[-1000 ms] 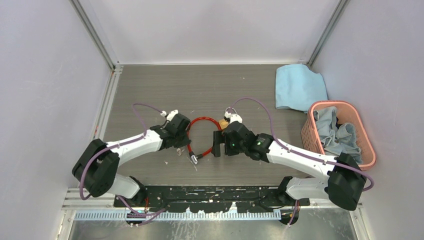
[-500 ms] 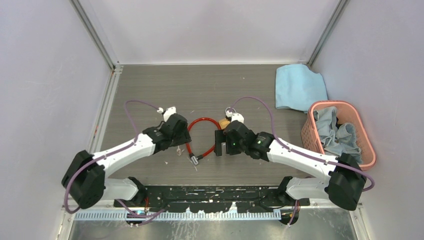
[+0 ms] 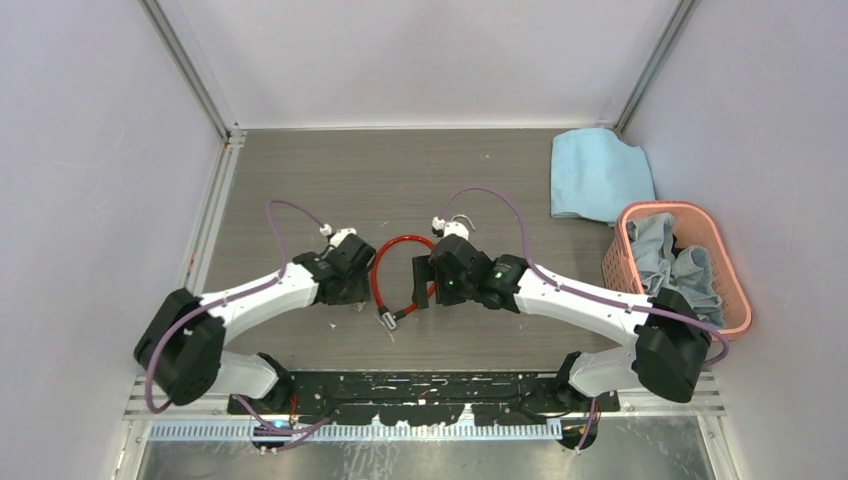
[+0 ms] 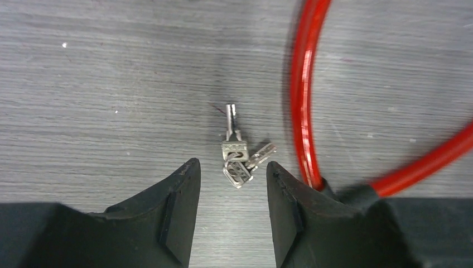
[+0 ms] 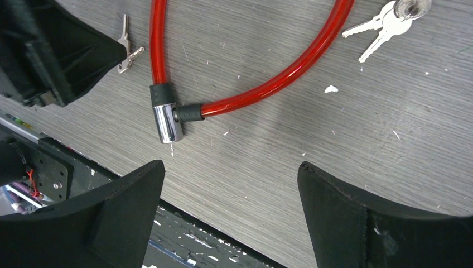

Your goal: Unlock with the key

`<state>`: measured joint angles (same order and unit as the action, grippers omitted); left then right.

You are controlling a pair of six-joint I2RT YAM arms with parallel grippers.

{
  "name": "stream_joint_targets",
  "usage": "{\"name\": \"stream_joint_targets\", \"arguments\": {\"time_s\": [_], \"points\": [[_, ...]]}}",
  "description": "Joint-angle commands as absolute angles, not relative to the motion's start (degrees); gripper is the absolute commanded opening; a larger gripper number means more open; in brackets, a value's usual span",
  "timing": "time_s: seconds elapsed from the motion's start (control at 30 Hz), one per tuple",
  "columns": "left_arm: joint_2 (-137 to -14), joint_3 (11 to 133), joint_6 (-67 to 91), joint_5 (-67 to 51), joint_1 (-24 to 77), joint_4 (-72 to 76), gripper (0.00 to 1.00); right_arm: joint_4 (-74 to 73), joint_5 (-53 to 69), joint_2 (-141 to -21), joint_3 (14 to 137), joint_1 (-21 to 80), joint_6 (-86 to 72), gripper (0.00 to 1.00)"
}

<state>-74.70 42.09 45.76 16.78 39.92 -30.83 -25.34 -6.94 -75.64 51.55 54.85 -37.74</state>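
The key point(image 4: 237, 155), a tiny bunch of thin silvery keys, lies flat on the grey table just ahead of my left gripper point(image 4: 230, 167). That gripper is open, its black fingertips on either side of the bunch's near end, touching nothing. Close to the key's right runs the red cable lock point(image 4: 303, 100). In the right wrist view the key point(image 5: 126, 49) lies left of the cable, whose shiny metal end point(image 5: 166, 123) rests ahead of my right gripper point(image 5: 231, 166). This one is wide open and empty over the table by the red cable.
A second pair of silvery keys point(image 5: 385, 22) lies beyond the red loop. A blue cloth point(image 3: 597, 172) sits at the back right, and a pink basket point(image 3: 625, 255) of grey cloths at the right. The black base plate point(image 3: 430, 385) lines the near edge.
My left gripper has gone from shut to open, with the key lying free on the table. The right arm has shifted slightly left beside the red loop.
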Motion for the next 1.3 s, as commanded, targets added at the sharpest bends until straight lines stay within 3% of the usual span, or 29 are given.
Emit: {"name": "stream_joint_targets", "arguments": {"time_s": [0.0,0.53,0.83,1.0,1.27], "points": [[-79.90,46.05,45.99,15.39,39.62,-33.23,0.47,-24.84,-7.93,-75.46,53.58,55.80,-38.87,0.94],[-83.64,46.19,48.96,17.57,39.57,-30.41,0.34,-24.80,-8.40,-75.01,51.71,56.25,-38.68,0.94],[-86.42,44.76,49.31,15.88,39.56,-27.44,0.19,-25.31,-8.68,-74.43,51.42,56.33,-38.58,0.93],[-84.19,41.46,49.50,14.18,39.58,-23.98,0.00,-25.78,-9.24,-73.75,51.24,56.32,-38.41,0.93],[-75.42,38.35,48.07,12.97,39.62,-21.85,0.00,-25.31,-9.23,-74.21,52.06,56.36,-38.39,0.92]]}}
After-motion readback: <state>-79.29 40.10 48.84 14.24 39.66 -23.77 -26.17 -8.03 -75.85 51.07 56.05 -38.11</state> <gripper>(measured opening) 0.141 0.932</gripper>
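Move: The small keys lie almost straight under the left hand's half-open fingers, about 4 cm down. The near side of the red cable runs some 2 cm to the right of the keys; its ring's middle is roughly 7 cm right of the left hand and 5 cm farther out, and its chrome coupling 5 cm right and 2 cm back. From the idle right hand the keys are about 10 cm left, 2 cm ahead and 10 cm below. The left hand sinks about 3 cm onto the small keys, its fingers tipping some 5 degrees steeper, then stays low and narrows from half open to nearly shut, drawing the keys together between its tips. While closing, it edges about 1 cm right and slightly forward towards the red cable, then starts back up by nearly 1 cm with the fingers still nearly shut; whether they hold the keys can't be seen. ##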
